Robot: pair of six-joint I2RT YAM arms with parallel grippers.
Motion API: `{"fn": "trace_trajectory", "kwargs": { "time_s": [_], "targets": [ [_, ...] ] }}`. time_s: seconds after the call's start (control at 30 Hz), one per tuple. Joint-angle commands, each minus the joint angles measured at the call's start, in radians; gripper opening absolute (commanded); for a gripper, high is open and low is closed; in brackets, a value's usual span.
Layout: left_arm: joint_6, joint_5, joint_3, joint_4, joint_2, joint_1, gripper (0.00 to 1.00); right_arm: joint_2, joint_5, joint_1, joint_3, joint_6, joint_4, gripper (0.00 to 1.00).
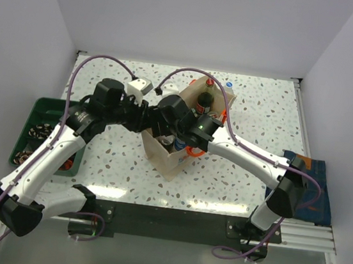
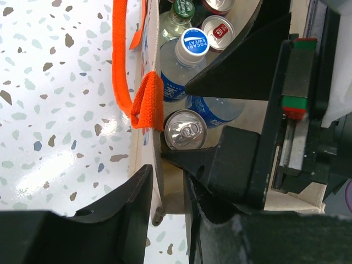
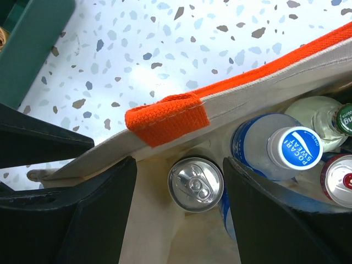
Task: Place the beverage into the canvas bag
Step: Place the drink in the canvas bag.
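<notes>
The beverage, a silver-topped can (image 3: 195, 184), stands upright inside the canvas bag (image 1: 166, 160), in the corner under the orange side tab (image 3: 165, 118). My right gripper (image 3: 179, 171) hangs over it, open. Its two fingers flank the can top with a gap on each side. The can (image 2: 185, 130) also shows in the left wrist view, between the right gripper's black fingers (image 2: 231, 74). My left gripper (image 2: 166, 181) straddles the bag's canvas wall (image 2: 158, 181) at its rim. The outer finger lies against the canvas and the inner finger stands off it, so it is open.
Inside the bag are also a Pocari Sweat bottle (image 3: 294, 148), a green-capped bottle (image 3: 322, 118) and a red-topped can (image 2: 219, 30). An orange strap handle (image 2: 122, 60) hangs outside the bag. A green tray (image 1: 43, 115) sits at the far left and a blue cloth (image 1: 314, 187) at the right.
</notes>
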Motion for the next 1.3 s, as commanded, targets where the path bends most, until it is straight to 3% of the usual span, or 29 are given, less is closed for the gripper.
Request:
{"fn": "trace_trajectory", "kwargs": {
  "time_s": [0.0,0.3,0.77,1.27],
  "targets": [
    [0.004,0.024,0.031,0.057,-0.014,-0.005,0.34,-0.037,-0.024,0.013,0.038,0.006,0.034,0.69],
    [0.003,0.02,0.042,0.054,-0.025,-0.005,0.36,-0.091,-0.007,0.013,0.071,0.015,0.008,0.68],
    [-0.006,0.033,0.07,0.1,-0.085,-0.005,0.5,-0.125,0.105,0.013,0.172,-0.005,-0.092,0.68],
    [-0.071,-0.257,-0.015,0.25,-0.087,0.027,0.54,0.2,0.367,0.009,0.614,0.003,-0.274,0.67]
  ]
}}
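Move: Both empty hands are over the canvas bag's left end. From the right hand, the can just set inside lies about 11 cm below and 2 cm right, level fore-and-aft; the blue-capped bottle is some 5 cm ahead, 5 cm right and 9 cm below. The bag's left rim corner sits right at the left hand's parted fingertips, with the orange handle tab about 4 cm ahead, 5 cm right and 2 cm below that hand. The open right hand rises about 12 cm from the bag, then forward, while the left opens wider and lifts free. ##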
